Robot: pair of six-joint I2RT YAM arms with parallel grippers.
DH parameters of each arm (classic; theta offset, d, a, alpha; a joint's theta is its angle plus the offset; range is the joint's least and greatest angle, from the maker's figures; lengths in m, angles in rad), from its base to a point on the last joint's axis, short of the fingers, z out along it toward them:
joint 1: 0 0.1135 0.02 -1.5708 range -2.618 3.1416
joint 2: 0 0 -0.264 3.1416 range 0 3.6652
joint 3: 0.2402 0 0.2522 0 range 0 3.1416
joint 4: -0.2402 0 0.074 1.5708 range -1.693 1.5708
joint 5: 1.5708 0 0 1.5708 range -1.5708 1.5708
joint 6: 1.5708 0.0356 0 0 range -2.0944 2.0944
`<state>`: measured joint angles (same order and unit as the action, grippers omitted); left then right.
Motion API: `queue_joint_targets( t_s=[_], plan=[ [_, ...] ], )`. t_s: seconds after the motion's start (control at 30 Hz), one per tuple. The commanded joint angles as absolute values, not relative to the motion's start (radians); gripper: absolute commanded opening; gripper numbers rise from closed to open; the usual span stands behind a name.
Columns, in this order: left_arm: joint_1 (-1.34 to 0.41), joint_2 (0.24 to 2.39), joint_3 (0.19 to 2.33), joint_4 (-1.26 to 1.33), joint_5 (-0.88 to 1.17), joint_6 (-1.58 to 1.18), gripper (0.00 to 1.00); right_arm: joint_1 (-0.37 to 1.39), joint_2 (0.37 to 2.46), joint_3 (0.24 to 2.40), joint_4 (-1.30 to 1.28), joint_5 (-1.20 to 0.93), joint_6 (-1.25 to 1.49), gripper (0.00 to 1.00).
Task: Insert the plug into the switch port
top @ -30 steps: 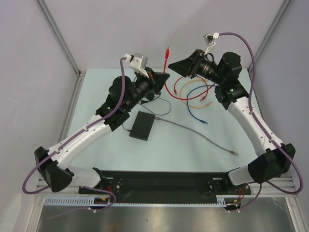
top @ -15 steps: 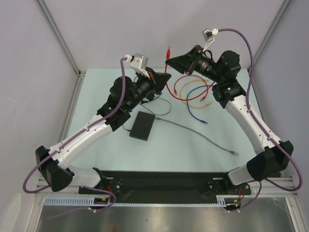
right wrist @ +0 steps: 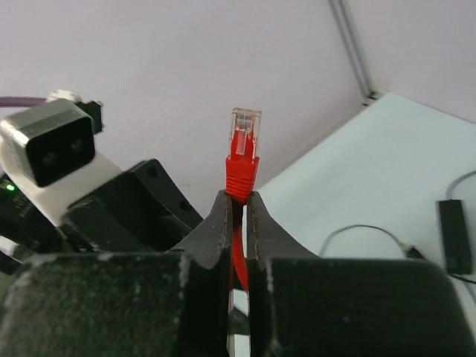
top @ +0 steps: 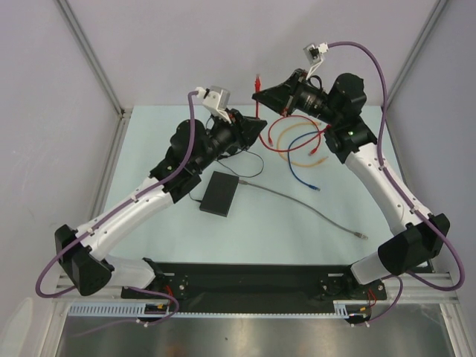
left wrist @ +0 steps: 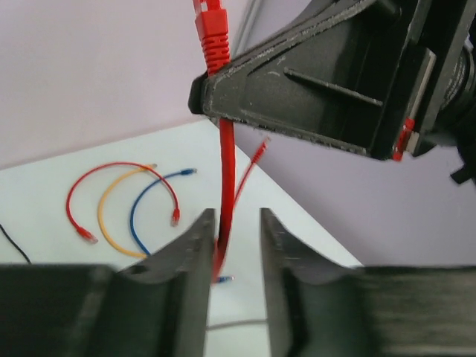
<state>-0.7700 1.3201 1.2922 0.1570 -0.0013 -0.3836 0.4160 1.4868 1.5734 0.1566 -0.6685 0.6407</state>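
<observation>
The red plug [top: 258, 78] points upward above the back of the table, its clear tip [right wrist: 245, 120] showing. My right gripper [right wrist: 238, 199] is shut on the red cable just below the plug's boot. The cable [left wrist: 225, 171] hangs down between the fingers of my left gripper [left wrist: 236, 223], which stands open, with the cable near its left finger. In the top view the left gripper [top: 260, 123] is just below the right gripper [top: 257, 94]. The flat black box [top: 219, 193] lies mid-table. Its switch port cannot be made out.
Red [top: 279, 134], yellow [top: 305, 158] and blue [top: 301, 172] patch cables lie looped at the back right. A grey cable [top: 312, 212] runs from the box toward the right. A small black adapter [right wrist: 454, 234] with a thin cord lies behind the box.
My right gripper has moved left to the raised red cable and shut on it under the plug. The left gripper, shut on the cable before, has opened.
</observation>
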Motion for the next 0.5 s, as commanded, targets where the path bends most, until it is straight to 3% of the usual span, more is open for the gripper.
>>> queue_joint_targets(
  t_s=[0.0, 0.03, 0.13, 0.23, 0.33, 0.47],
  plan=[
    [-0.685, 1.253, 1.261, 0.12, 0.116, -0.414, 0.39, 0.399, 1.485, 1.638, -0.051, -0.686, 0.401, 0.0],
    [-0.654, 1.243, 1.258, 0.073, 0.148, -0.423, 0.48, 0.397, 1.486, 1.652, -0.108, -0.686, 0.34, 0.0],
    [-0.536, 1.207, 1.25, -0.064, 0.277, -0.417, 0.61, 0.393, 1.496, 1.66, -0.32, -0.652, 0.099, 0.0],
    [-0.433, 1.195, 1.25, -0.211, 0.367, -0.324, 0.69, 0.4, 1.522, 1.655, -0.501, -0.6, -0.118, 0.0],
    [-0.322, 1.248, 1.291, -0.369, 0.512, -0.238, 0.74, 0.422, 1.569, 1.646, -0.644, -0.548, -0.277, 0.0],
    [-0.246, 1.334, 1.275, -0.46, 0.545, -0.161, 0.72, 0.462, 1.673, 1.637, -0.791, -0.506, -0.419, 0.0]
  ],
)
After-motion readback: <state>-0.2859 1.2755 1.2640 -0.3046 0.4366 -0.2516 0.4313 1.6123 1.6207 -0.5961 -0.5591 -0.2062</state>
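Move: The switch, the black box lying on the table, is about 14 cm to the right hand's left, 5 cm ahead and some 45 cm below; that hand holds the red plug. The grey cable's plug at the box's far right corner lies about 6 cm left and 11 cm ahead of the hand, the power brick 13 cm left and 31 cm ahead, both down on the table. From the left hand the switch is about 14 cm left, 8 cm ahead and 40 cm below. The red plug, still pinched in the right fingers, is carried about 19 cm down towards the switch's level, drifting slightly right, while the right hand tips some 45 degrees so its left-pointing fingers aim downward. The left hand, already partly open, opens wide, comes free of the red cable and swings left and down, slightly forward, tipping its fingers downward. ##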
